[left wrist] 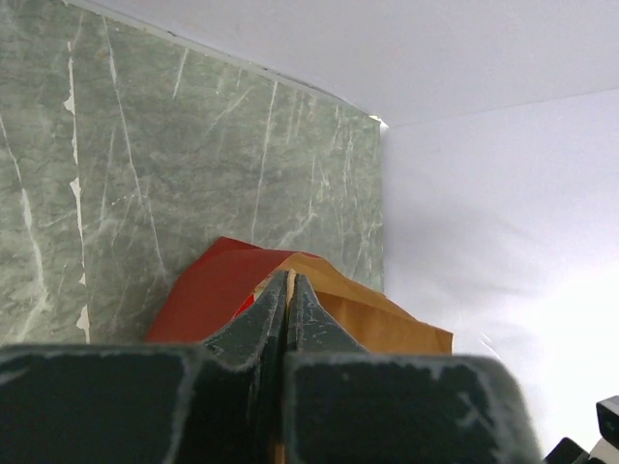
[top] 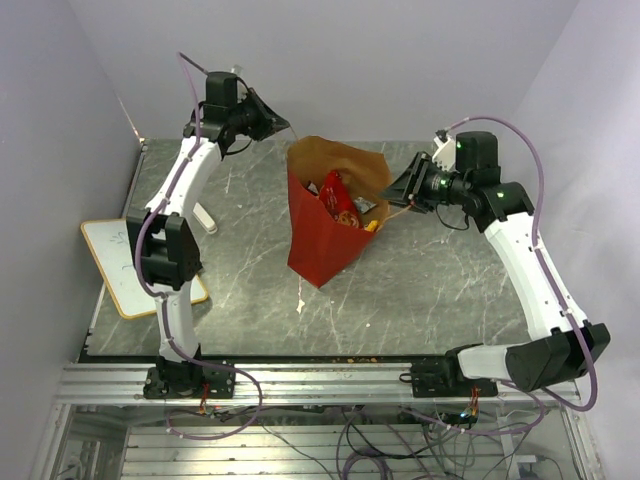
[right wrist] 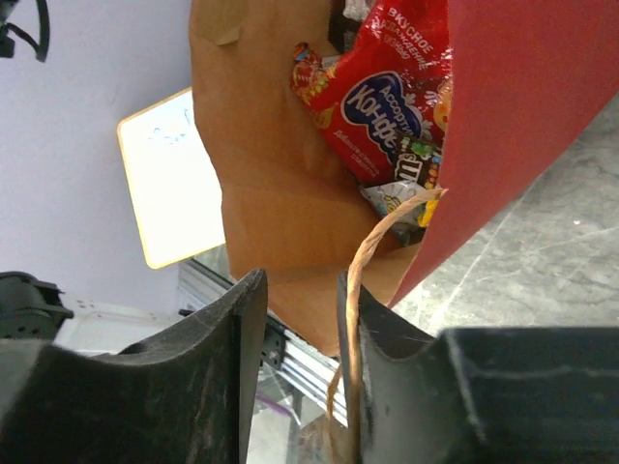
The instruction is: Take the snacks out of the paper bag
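Note:
The paper bag stands mid-table, red outside and brown inside, its mouth open upward. The snacks show inside: a red chip bag with a blue logo, a brown candy packet and a yellow bit. My left gripper is at the bag's far-left rim; in the left wrist view its jaws are shut with a thin brown strip of the bag's handle between them, above the paper bag. My right gripper sits at the bag's right rim, open. The twine handle runs between its fingers, against one pad.
A wood-framed whiteboard overhangs the table's left edge. A small white stick lies beside the left arm. A white mark shows on the table top in front of the bag. Walls close in at the back and on both sides.

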Robot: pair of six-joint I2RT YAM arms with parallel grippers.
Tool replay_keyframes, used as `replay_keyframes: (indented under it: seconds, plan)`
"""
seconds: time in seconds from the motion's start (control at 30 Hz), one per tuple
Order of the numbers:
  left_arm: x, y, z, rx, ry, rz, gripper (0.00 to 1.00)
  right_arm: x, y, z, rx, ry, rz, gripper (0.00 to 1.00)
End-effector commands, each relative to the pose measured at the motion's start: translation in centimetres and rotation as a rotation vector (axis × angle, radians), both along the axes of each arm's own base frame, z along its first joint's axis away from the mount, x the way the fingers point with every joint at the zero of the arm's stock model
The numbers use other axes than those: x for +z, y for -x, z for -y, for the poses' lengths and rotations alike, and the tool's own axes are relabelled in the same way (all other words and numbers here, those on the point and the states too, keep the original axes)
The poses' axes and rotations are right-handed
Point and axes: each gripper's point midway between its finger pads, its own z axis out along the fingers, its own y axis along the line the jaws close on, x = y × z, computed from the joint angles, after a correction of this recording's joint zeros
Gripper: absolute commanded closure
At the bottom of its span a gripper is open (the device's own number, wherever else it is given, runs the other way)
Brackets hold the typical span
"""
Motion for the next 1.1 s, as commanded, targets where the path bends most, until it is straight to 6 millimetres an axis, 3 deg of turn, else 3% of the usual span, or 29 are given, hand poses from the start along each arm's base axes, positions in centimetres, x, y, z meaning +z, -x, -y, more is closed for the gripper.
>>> replay_keyframes:
  seconds: [0.0, 0.1, 0.17, 0.27, 0.43, 0.53, 0.67, 0.83, 0.97, 1.07]
  plan:
    - [9.1, 1.1, -1.2, -0.020, 0.056, 0.218, 0.93, 2.5, -0.6, -0.8, 0.104, -0.009, 0.112, 0.71]
    - [11.4, 2.5, -1.3, -0.048, 0.068, 0.270, 0.93, 3.5, -0.7, -1.8, 0.187, -0.025, 0.153, 0.87]
    - [12.8, 3.6, -1.5, -0.065, 0.074, 0.303, 0.93, 4.1, -0.8, -2.8, 0.239, -0.050, 0.173, 0.92]
    - [14.6, 4.9, -2.5, -0.063, 0.058, 0.345, 0.93, 5.1, -0.6, -5.5, 0.325, -0.091, 0.209, 0.93]
    - [17.2, 6.0, -4.9, -0.040, 0.026, 0.414, 0.93, 4.9, 0.0, -11.7, 0.455, -0.117, 0.205, 0.93]
    - [18.0, 6.7, -5.1, -0.066, 0.019, 0.439, 0.93, 4.1, 0.9, -14.7, 0.538, -0.148, 0.192, 0.93]
    - [19.1, 8.2, -4.6, -0.103, 0.062, 0.484, 0.93, 2.1, 2.8, -16.9, 0.615, -0.184, 0.160, 0.93]
    - [17.5, 10.8, -3.0, -0.154, 0.092, 0.442, 0.93, -2.6, 5.3, -17.7, 0.646, -0.120, 0.070, 0.92]
    - [15.5, 14.0, -0.9, -0.207, 0.111, 0.393, 0.93, -6.4, 6.8, -16.0, 0.587, -0.039, -0.022, 0.92]
    - [13.6, 16.2, 0.2, -0.211, 0.116, 0.344, 0.93, -7.9, 8.1, -14.2, 0.549, 0.013, -0.053, 0.91]
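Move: The paper bag's right handle already passes between the right hand's half-open fingers, within 1 or 2 cm. The bag's middle is about 12 cm left of that hand, level fore and aft, and some 15 cm lower; the red snack pack inside sits about 11 cm left and 2 cm farther out. The left hand, pinching the other handle, has the bag's middle roughly 20 cm back, 12 cm right and 15 cm below it. The right fingers close and pinch the bag's right handle, then carry it some 17 cm left, finishing with a pull back and down of about 8 cm each while the wrist turns about 35 degrees counter-clockwise. The left hand keeps the left handle pinched, rises about 12 cm with the fingers tipping up, then draws back, ending some 11 cm nearer the base and a little lower than its peak. ##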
